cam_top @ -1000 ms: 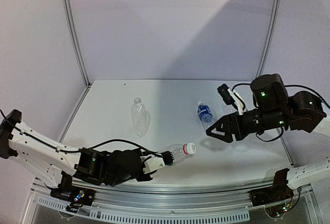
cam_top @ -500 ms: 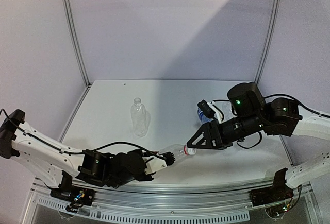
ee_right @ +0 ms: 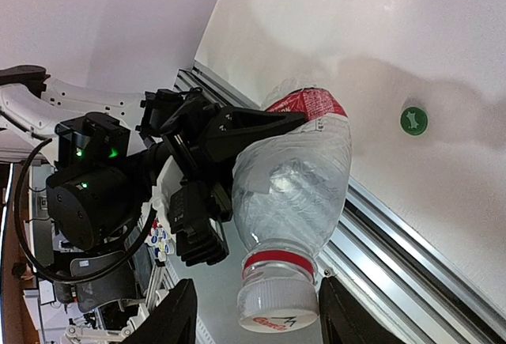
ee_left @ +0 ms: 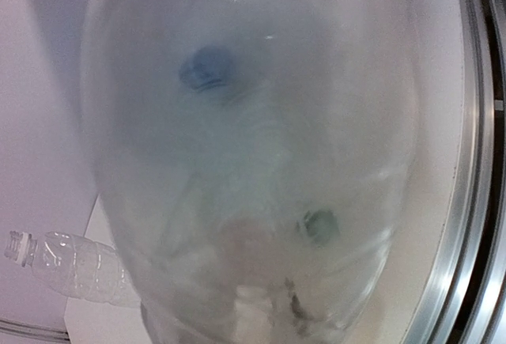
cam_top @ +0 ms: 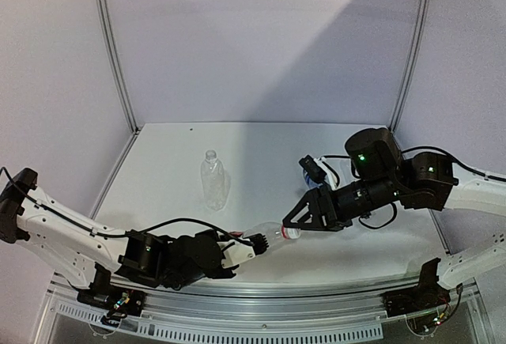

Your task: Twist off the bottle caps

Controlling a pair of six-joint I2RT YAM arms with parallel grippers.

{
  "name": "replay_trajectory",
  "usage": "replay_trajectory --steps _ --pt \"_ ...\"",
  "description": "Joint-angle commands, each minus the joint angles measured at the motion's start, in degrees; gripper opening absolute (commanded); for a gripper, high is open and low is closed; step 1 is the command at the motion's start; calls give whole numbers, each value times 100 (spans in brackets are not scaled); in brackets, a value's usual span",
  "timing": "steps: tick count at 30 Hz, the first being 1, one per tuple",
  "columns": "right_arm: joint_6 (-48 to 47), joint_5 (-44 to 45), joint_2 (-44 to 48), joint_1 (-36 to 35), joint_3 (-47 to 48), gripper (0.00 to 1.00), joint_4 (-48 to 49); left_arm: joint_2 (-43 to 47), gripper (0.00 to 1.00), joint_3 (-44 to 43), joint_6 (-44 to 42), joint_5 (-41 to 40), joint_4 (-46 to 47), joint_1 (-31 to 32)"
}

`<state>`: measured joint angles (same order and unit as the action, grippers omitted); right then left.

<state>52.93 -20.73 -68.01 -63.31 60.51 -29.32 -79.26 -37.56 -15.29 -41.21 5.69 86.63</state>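
My left gripper [cam_top: 253, 242] is shut on the body of the clear bottle with the red label [ee_right: 296, 174], holding it level above the table's front edge. Its white cap [ee_right: 278, 306] points at my right gripper [ee_right: 263, 316]. That gripper is open, with one finger [ee_right: 175, 312] on each side of the cap and a gap showing on both sides. In the left wrist view the held bottle [ee_left: 253, 146] fills the picture as a blur and hides my left fingers. A loose green cap [ee_right: 413, 120] lies on the table.
An unlabelled bottle [cam_top: 213, 179] is on the table at centre left, also seen as the unlabelled bottle [ee_left: 71, 258]. The blue-label bottle [cam_top: 307, 172] is mostly hidden behind my right arm. A metal rail [cam_top: 261, 289] runs along the front edge, and the booth walls close in the sides.
My right arm has swung left and down from beside the blue-label bottle until its fingers flank the held bottle's white cap. Its jaws have narrowed. The left arm barely moved.
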Motion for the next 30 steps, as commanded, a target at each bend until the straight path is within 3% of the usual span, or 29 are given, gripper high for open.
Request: replay_trajectory --steps 1,17,25,30 --pt "76 -122 -9 9 -105 53 102 146 0 -103 -1 -27 81 97" --pt "132 -148 123 0 -173 46 39 100 0 -111 44 -124 72 91" --pt "-104 123 64 -174 100 24 -386 87 0 -128 86 -100 40 82" --pt "-1484 1003 -456 -419 1135 16 -1806 78 0 -137 95 -39 12 82"
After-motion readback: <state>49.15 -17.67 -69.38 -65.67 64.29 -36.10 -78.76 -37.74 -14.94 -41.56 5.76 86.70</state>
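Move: The white cap of the red-labelled bottle already sits between the right hand's open fingertips, about 1 cm left and 1 cm back of the hand's centre. From this hand, the loose green cap lies on the table roughly 5 cm ahead, 7 cm left and 23 cm below; the blue-labelled bottle lies some 21 cm ahead, 9 cm right and 21 cm below. From the left hand, gripping the bottle's body, the white cap is about 7 cm right, 1 cm back and 8 cm above. The right fingers shut on both sides of the white cap and pinch it, closing from about half open to a third, mostly late on. Before that the hand eases back and slightly down by about 1 cm to centre on the cap, and at the very end its wrist starts to turn, only some 5 degrees. The left hand keeps its hold on the bottle's body and stays practically in place. ##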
